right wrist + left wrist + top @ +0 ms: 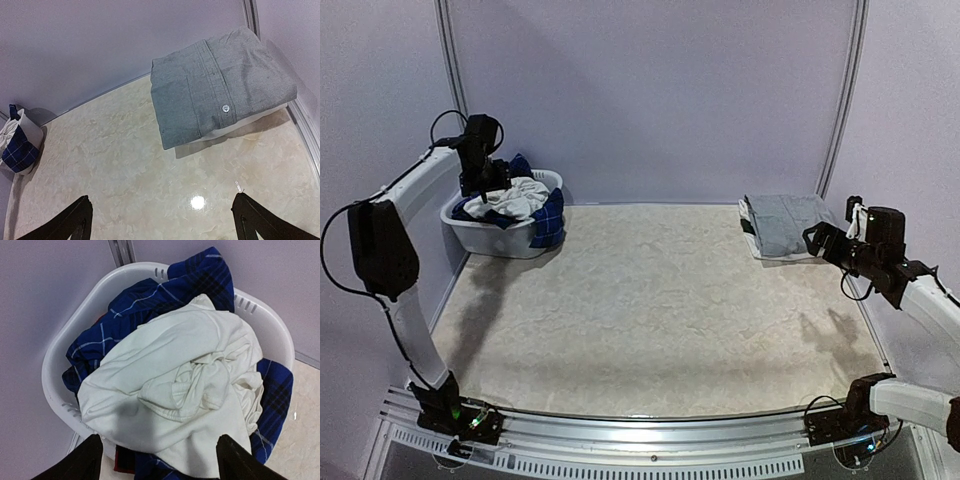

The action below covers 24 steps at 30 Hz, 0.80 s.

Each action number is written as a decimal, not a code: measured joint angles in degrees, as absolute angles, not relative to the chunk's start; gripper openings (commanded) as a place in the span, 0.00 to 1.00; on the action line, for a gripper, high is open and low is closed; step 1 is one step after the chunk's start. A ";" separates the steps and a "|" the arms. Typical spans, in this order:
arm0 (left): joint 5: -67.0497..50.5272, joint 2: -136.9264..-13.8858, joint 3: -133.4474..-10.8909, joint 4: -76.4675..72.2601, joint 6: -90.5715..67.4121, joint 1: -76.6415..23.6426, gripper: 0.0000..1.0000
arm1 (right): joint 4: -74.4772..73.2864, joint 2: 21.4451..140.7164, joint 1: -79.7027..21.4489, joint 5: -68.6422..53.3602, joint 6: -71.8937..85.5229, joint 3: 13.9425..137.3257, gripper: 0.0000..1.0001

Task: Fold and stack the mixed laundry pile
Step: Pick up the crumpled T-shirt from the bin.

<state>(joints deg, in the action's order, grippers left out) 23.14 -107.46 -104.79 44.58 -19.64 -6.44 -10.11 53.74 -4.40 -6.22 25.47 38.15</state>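
The mixed laundry pile (pixel 520 200) fills a white oval basket (pixel 490 236) at the table's far left. On top lies a crumpled white garment (pixel 175 390), over a navy plaid shirt (pixel 150 295); a bit of red (pixel 120 460) peeks out underneath. My left gripper (pixel 162 462) hangs just above the white garment, jaws wide apart on either side of it, gripping nothing. In the top view the left gripper (pixel 488 183) is over the basket's back-left part. My right gripper (pixel 162 220) is open above bare table, near a folded grey shirt (pixel 220 95).
The folded grey shirt (pixel 785 225) rests on a white folded piece (pixel 240 127) at the far right, by the wall. The basket (pixel 27 132) stands in the far left corner against the wall. The marbled table (pixel 660 300) lies between them.
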 measured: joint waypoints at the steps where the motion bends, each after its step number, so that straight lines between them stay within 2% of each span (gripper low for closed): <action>1: 22.85 -108.49 -106.00 44.84 -19.62 -6.17 0.77 | -10.22 53.87 -4.40 -6.11 25.43 38.15 0.99; 24: 20.93 -115.48 -107.74 42.13 -22.06 -4.95 0.44 | -10.46 55.77 -4.40 -5.06 25.23 38.15 0.99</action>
<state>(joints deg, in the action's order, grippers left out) 20.93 -115.48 -107.74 42.13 -22.06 -4.95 -10.46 55.77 -4.40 -5.06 25.23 38.15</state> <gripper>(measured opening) 0.467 0.989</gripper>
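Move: The crumpled white T-shirt heaped in the bin lies about 7 cm ahead of the left hand, roughly level sideways, its middle some 8 cm below. Blue plaid cloth sticks up at the bin's far rim, about 12 cm beyond the T-shirt and 3 cm to its right; more plaid hangs over the right rim, some 13 cm right and 5 cm ahead of the left hand. From the right hand, the T-shirt is about 90 cm left and 22 cm ahead. Towards the near part of the crumpled T-shirt goes the left hand, sinking about 4.5 cm into the approach while easing some 3 cm forward; the descent levels off at the end. The fingers, already a little closed, narrow steadily to about half open, the wrist hardly tilting. Whether the tips reach the cloth can't be seen. ##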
